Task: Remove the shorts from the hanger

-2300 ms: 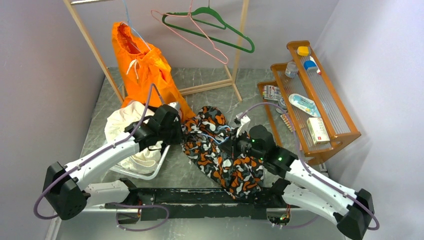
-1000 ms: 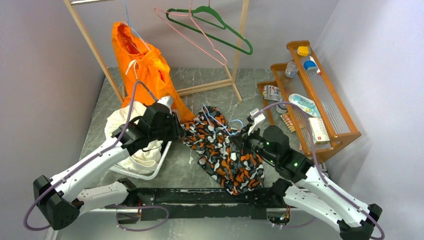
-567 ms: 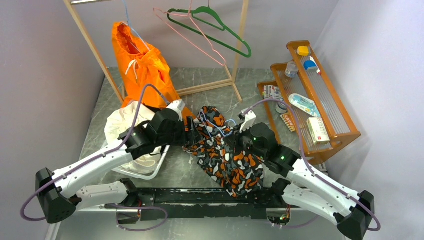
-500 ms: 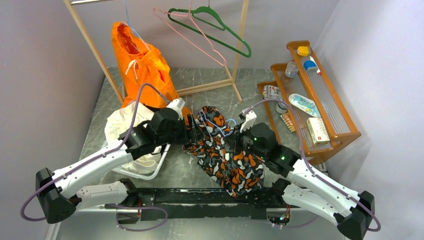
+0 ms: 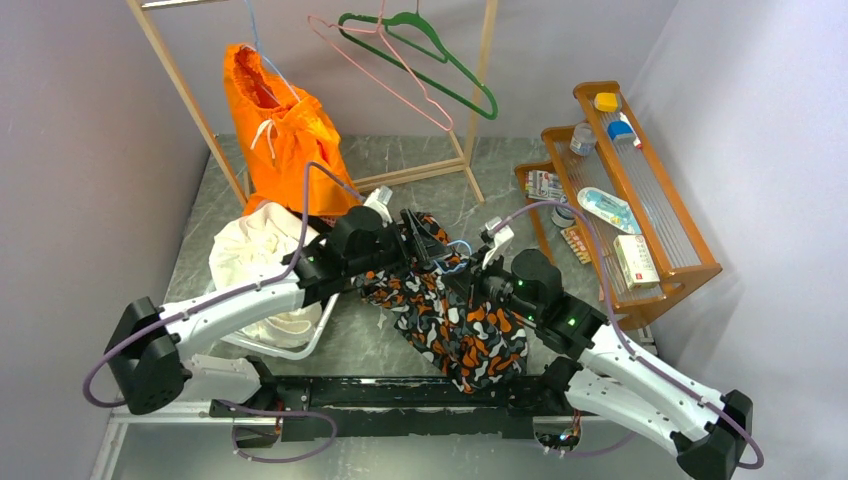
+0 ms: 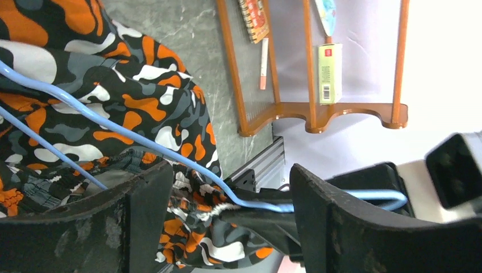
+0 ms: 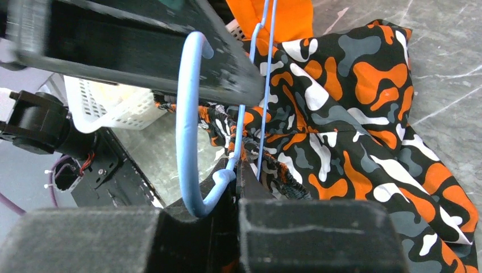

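The bright orange shorts point(image 5: 285, 140) hang on a thin blue hanger point(image 5: 262, 62) from the wooden rack at the back left; neither gripper touches them. An orange corner of the shorts point(image 7: 284, 17) shows in the right wrist view. Between the arms lies a black, orange and white camouflage garment point(image 5: 455, 320) on a second blue hanger point(image 6: 170, 153). My right gripper point(image 7: 236, 187) is shut on the neck of that hanger, below its hook point(image 7: 187, 114). My left gripper point(image 6: 227, 187) is open, its jaws straddling the hanger wire and the gathered waistband. In the top view the left gripper point(image 5: 420, 235) faces the right gripper point(image 5: 478, 283).
A white basket point(image 5: 300, 345) holding a white garment stands at the left. Pink point(image 5: 385, 70) and green point(image 5: 440, 55) hangers hang empty on the wooden rack. A wooden shelf point(image 5: 640, 200) with small items fills the right side. Grey marble tabletop lies behind the garment.
My left gripper has let go of the camouflage cloth, opened, and moved right to the hanger. My right gripper has stayed shut on the hanger, shifting only slightly.
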You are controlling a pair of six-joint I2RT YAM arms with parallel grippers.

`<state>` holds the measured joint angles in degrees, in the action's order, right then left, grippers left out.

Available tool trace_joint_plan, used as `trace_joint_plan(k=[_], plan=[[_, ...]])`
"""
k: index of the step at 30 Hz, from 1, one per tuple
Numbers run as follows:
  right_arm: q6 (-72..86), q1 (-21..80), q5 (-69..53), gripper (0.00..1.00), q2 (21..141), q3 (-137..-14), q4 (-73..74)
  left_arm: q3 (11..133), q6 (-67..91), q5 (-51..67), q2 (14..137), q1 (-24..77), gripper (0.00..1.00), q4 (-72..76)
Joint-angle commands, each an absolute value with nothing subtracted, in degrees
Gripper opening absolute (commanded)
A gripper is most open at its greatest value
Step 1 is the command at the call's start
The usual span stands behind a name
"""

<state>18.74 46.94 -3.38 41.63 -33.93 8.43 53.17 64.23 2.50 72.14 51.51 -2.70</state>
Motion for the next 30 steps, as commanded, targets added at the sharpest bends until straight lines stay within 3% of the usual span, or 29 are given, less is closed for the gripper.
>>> trace_joint_plan(k=[1,10,16,21,24,28,30], plan=[[18.1,46.9,-4.8,0.0,40.2,-33.6,4.2,54.2,71.3,3.6,74.8,51.8,0.77,1.1],[20.0,47.0,-5.9,0.0,40.6,-31.4,0.6,44.6,86.4,-2.1,73.0,51.8,0.54,17.0],[19.7,47.0,-5.3,0.0,41.3,-31.8,1.5,49.4,86.9,-0.5,75.5,51.8,0.24,11.0],[20.1,47.0,-5.1,0.0,41.2,-31.4,2.0,47.4,89.4,1.6,76.4,51.8,0.08,13.9],[21.1,47.0,-5.2,0.09,41.4,-31.2,2.4,48.1,90.4,2.9,77.4,51.8,0.07,12.2],[23.3,46.9,-4.8,0.35,39.5,-31.2,6.7,48.4,92.0,2.2,77.5,51.8,0.07,13.8],[24.9,47.0,-3.1,0.43,37.9,-30.8,9.9,48.6,92.8,1.4,77.1,51.8,0.07,13.8]])
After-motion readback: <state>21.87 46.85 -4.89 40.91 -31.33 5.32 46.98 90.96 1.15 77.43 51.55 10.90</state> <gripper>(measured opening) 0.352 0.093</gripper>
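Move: Just beyond the left hand's open fingertips is the stretch of blue hanger it will take, about 2 cm ahead, 2 cm to the right and 2 cm lower. From the right hand, which already pinches the hanger near its neck, that stretch is roughly 5 cm ahead and 3 cm left, about level. The middle of the camouflage shorts lies some 13 cm back, 3 cm right and 15 cm below the left hand. Easing rightward, down and forward by about 3 cm in all, dipping and partly rising again on the way, the left hand tips and turns some 25 degrees and shuts its wide-open fingers on the blue hanger wire. The right hand holds the neck almost in place until the left has closed, then opens to about a third, freeing its pinch. ##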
